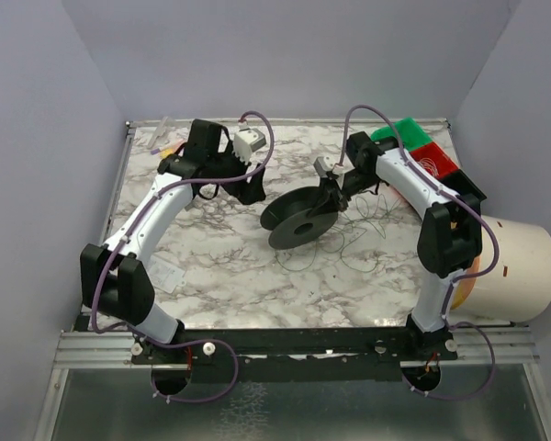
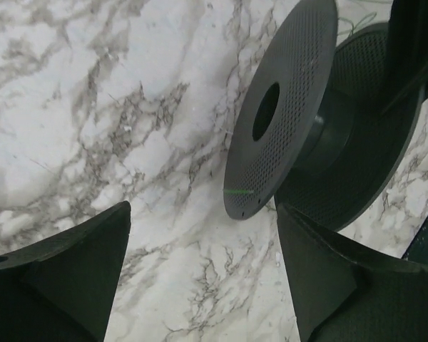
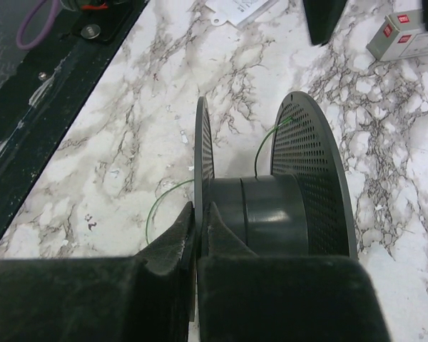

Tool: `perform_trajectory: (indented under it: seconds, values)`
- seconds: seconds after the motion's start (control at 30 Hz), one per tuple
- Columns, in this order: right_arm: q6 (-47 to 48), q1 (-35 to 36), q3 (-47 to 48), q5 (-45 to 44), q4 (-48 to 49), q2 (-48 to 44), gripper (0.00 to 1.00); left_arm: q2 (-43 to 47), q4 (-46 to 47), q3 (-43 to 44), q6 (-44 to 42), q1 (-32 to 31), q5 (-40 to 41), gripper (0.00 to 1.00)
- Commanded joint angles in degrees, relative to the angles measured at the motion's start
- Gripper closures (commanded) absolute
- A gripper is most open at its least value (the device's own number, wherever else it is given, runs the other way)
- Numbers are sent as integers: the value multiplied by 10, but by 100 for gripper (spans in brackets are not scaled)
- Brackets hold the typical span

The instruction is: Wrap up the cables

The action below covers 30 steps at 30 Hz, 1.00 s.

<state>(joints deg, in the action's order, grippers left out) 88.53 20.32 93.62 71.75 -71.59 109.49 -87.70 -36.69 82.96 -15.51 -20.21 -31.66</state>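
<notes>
A black round spool [image 1: 298, 220] is held up over the middle of the marble table [image 1: 220, 266]. My right gripper [image 1: 329, 197] is shut on one of its perforated flanges [image 3: 202, 153], a finger on each side of the thin disc. Hair-thin cables [image 1: 367, 225] lie in loose curls on the table to the right of the spool. One greenish strand [image 3: 151, 206] loops beside the flange, and another strand [image 3: 260, 146] runs up between the two flanges. My left gripper [image 2: 203, 214] is open just left of the spool [image 2: 285, 107], with the edge of a flange in view between its fingers.
A white bucket [image 1: 519, 266] lies at the right edge behind the right arm. Red [image 1: 436, 158] and green [image 1: 404, 131] boxes sit at the back right. A small white box [image 1: 250, 140] stands at the back left, and a paper tag [image 1: 170, 276] lies near the left arm.
</notes>
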Motion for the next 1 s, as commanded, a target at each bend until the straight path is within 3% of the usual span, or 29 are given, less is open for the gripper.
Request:
perform_trajectory:
  seconds: [0.0,0.37,0.63,0.97]
  values:
    - [25,-13,-31,-8,10,-3,100,4,53,-72,-17,13,-93,17]
    - [24,-23,-71,-17,26,-15,100,-13,147,-122,34,14,-178,23]
    - [22,-23,-71,-14,29,-19,100,-55,152,-109,47,6,-193,37]
    - [20,-23,-73,-13,32,-19,100,-81,152,-102,48,-2,-188,46]
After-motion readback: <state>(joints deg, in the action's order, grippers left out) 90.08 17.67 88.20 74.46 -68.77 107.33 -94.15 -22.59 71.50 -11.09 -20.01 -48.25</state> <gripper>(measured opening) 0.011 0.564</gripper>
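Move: The grey spool, held upright by the right hand, has its middle roughly 11 cm to the left hand's right, 4 cm back and 10 cm below; its forward flange is the one facing the open left fingers. Loose green cable lies on the table about 25 cm right, 4 cm back and 21 cm below the left hand. From the right hand, the spool's middle is some 6 cm left, 4 cm back and 6 cm down. The spool's forward flange is what the left hand comes to: it drops about 6.5 cm, fastest at first, works roughly 4 cm right and a little back, tipping its fingers further down, until they straddle the rim, closing from wide to just over half. The right fingers keep pinching the rear flange and shift it about 1 cm right, then hold. ##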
